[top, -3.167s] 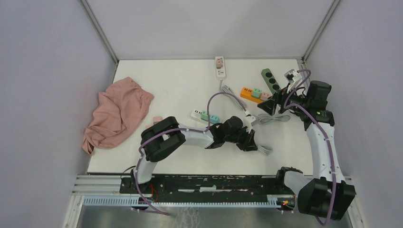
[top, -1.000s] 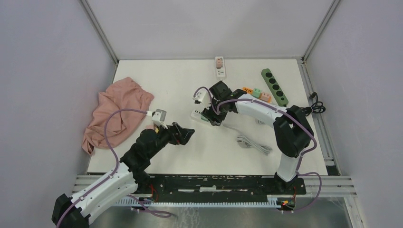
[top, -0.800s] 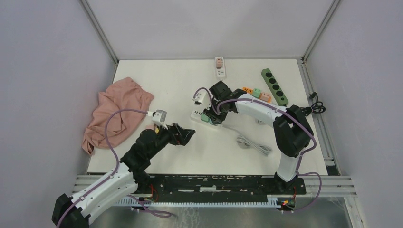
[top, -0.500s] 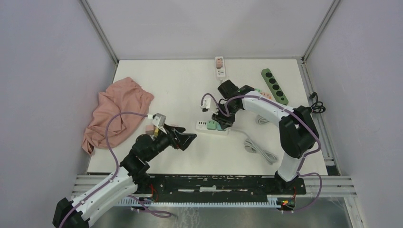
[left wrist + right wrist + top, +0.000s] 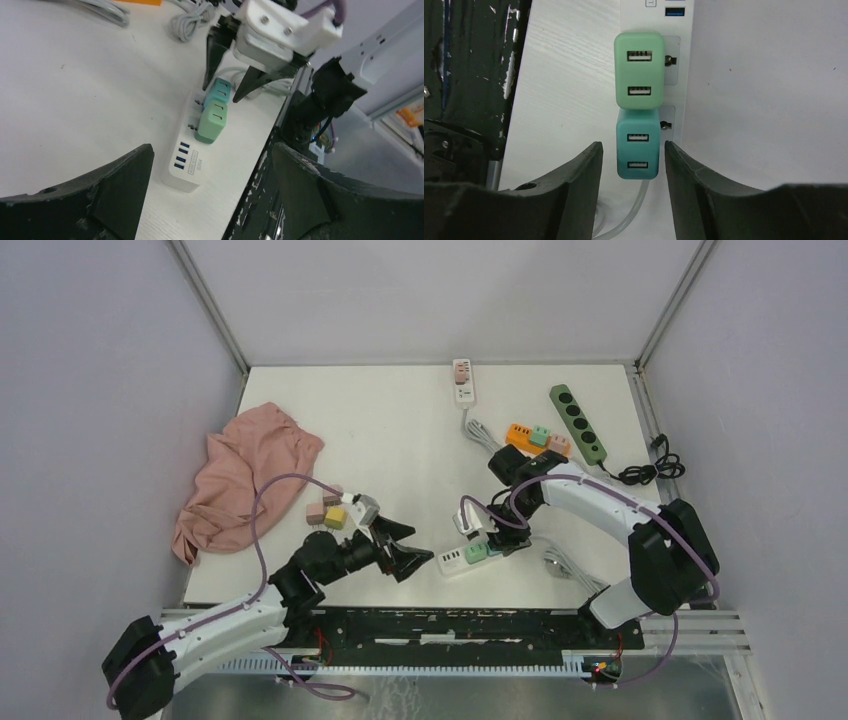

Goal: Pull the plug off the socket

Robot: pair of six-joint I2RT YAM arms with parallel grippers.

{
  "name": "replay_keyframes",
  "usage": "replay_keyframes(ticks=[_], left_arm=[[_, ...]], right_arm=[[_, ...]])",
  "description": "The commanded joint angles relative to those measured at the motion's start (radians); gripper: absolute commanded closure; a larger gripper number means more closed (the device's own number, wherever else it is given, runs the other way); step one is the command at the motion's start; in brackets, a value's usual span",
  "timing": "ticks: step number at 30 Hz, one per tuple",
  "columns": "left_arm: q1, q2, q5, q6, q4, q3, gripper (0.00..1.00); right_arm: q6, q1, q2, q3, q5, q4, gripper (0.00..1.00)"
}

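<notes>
A white socket strip (image 5: 452, 561) lies close to the table's near edge with two plugs in it. The light green plug (image 5: 639, 70) sits beside the teal plug (image 5: 638, 150). My right gripper (image 5: 633, 150) comes down over the teal plug (image 5: 218, 91), one finger on each side with a narrow gap either way, so it is open. My left gripper (image 5: 423, 544) hovers just left of the strip's USB end (image 5: 187, 165), its jaws wide open and empty (image 5: 211, 150).
A pink cloth (image 5: 245, 480) lies at the left, with small pink and yellow adapters (image 5: 330, 512) beside it. A white strip (image 5: 463, 380), an orange strip (image 5: 530, 435), a green strip (image 5: 577, 423) and a black cable (image 5: 650, 470) sit at the back right. Grey cord (image 5: 570, 570) trails right of the socket strip.
The right arm has dragged the socket strip toward the near edge and now stands over its plugs. The left gripper has swung left, closer to the strip.
</notes>
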Motion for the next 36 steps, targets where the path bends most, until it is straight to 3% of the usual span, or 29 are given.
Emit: replay_keyframes(ticks=[1,5,13,23,29,36], left_arm=[[-0.143,0.036,-0.114,0.184,0.075,0.017,0.05],[-0.229,0.078,-0.192,0.279,0.089,0.023,0.05],[-0.259,0.142,-0.270,0.320,0.110,0.022,0.03],[-0.259,0.156,-0.311,0.301,0.188,-0.022,0.03],[-0.258,0.213,-0.309,0.298,0.203,-0.016,0.02],[-0.259,0.338,-0.280,0.299,0.256,0.009,0.03]], right_arm=[[-0.034,-0.002,-0.050,-0.027,0.003,0.043,0.37],[0.033,-0.018,-0.081,-0.022,-0.011,0.069,0.22],[0.056,-0.068,-0.192,-0.035,-0.197,0.065,0.07],[0.006,-0.068,-0.193,-0.038,-0.381,0.030,0.08],[0.000,-0.058,-0.182,-0.061,-0.407,0.055,0.08],[0.055,-0.013,-0.159,-0.085,-0.336,0.135,0.09]])
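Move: From the left gripper, the green plug on the white socket lies about 12 cm to the right, 7 cm ahead and 10 cm lower; the teal plug is some 4 cm farther right and about 1 cm farther out, and the socket's USB end only 7 cm right and 5 cm ahead. The right gripper stands right over the teal plug, about 2 cm above its middle, with the green plug 4 cm to its left and 1 cm back. Open the right gripper wide around the teal plug, then lift it about 5 cm and ease it left and a little back over the socket, fingers leaning about 20 degrees farther left. Meanwhile bring the left gripper down about 6 cm, first swinging back and right, then forward again, towards the socket's USB end, open, its tips dipping slightly. ##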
